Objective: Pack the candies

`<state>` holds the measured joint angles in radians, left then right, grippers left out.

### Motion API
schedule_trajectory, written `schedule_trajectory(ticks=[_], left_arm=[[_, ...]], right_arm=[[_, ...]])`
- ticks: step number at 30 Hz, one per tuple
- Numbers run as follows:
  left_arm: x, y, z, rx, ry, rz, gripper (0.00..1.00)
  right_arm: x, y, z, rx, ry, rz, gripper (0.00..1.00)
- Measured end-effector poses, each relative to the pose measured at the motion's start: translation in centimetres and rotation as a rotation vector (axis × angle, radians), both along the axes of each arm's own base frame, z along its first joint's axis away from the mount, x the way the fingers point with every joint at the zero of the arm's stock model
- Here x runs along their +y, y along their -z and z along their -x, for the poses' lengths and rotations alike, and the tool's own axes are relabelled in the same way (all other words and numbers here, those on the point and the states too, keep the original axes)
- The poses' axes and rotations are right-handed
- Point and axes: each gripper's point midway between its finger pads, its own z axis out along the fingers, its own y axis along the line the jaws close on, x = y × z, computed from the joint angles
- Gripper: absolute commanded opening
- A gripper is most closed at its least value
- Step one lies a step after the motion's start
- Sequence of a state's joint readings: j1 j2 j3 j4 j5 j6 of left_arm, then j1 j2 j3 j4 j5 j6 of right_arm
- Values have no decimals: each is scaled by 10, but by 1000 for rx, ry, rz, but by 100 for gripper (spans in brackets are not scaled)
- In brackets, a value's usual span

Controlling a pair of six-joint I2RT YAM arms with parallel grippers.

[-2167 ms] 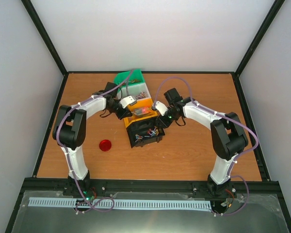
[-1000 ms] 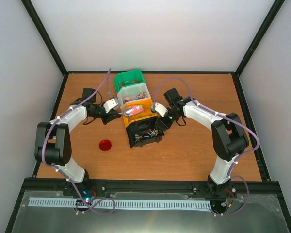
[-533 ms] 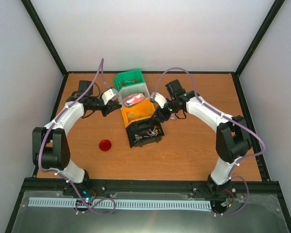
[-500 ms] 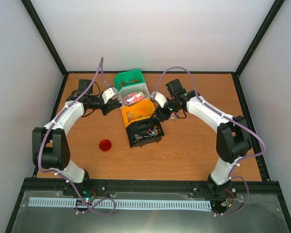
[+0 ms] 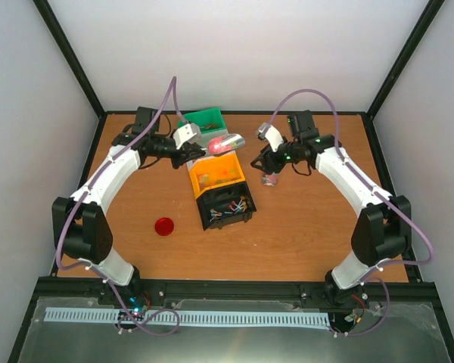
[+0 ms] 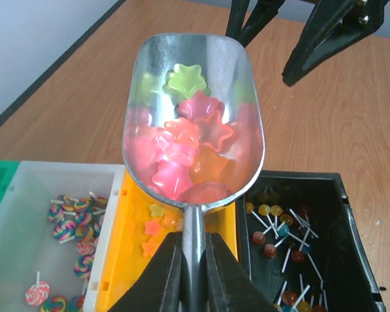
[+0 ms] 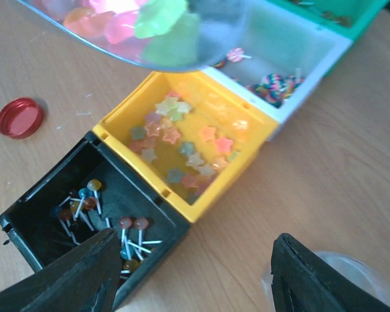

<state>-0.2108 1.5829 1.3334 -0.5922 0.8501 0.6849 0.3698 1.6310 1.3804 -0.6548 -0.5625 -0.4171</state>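
Note:
My left gripper [image 6: 194,244] [image 5: 199,148] is shut on the handle of a metal scoop [image 6: 195,123] [image 5: 225,142]. The scoop is held level and is full of pink, orange and green star candies [image 6: 188,153]. It hangs above the join of the white and orange bins. More stars lie in the orange bin [image 7: 214,195] [image 5: 219,190]. My right gripper [image 7: 195,244] [image 5: 266,153] stands open to the right of the bins, with table and a corner of the black bin showing between its fingers. A clear container [image 7: 351,263] [image 5: 270,180] shows partly behind its right finger.
Four bins stand in a row: green [image 5: 204,119] at the back, white [image 7: 292,110] with swirl lollipops, orange, then black [image 7: 162,247] [image 5: 212,223] with ball lollipops. A round red lid [image 5: 164,225] [image 7: 19,117] lies on the table left of the black bin.
The left arm has lifted the loaded scoop out of the orange bin, toward the back. The right gripper has drawn away from the bins, back and to the right.

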Motion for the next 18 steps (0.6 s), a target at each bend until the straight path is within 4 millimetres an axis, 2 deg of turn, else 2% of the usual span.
schedule_trajectory(ticks=[4,8,13,18], left_arm=[[-6,-9,-4,10,-3,-34,1],[-9,-4,-8,51,-15,-83,1],[-17,0,-8,95,-7,-133,1],[-40,-2,3,100,43,-177,1]], right_arm=[[-20,-17,-8,-27,60,-25,63],[-32,-27,-10,-45,94,-44,63],[-60,-23,-16,-8,181,-78,63],[-98,-12,-26,45,299,-108,63]])
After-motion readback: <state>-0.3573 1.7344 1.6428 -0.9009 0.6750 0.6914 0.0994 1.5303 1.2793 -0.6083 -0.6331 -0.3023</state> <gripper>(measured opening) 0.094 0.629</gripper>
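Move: From the left hand, which holds the scoop of star candies, the clear jar stands about 23 cm to the right, 7 cm farther out and 18 cm lower. The yellow bin lies some 6 cm ahead, 3 cm right; the black bin about 6 cm back, 7 cm right, both roughly 20 cm below. From the empty right hand the jar is about 6 cm ahead, 5 cm right and 15 cm below; the yellow bin is 6 cm ahead, 15 cm left. Rightward both hands go: the right one about 10 cm with a slight reach forward, fingers staying open, from the jar's left to its right, well above the table, while it swings some 15-20 degrees clockwise. The left keeps its grip on the scoop handle and carries the load about 4 cm right towards the jar, mostly late on, dipping the scoop's tip roughly 10 degrees. ##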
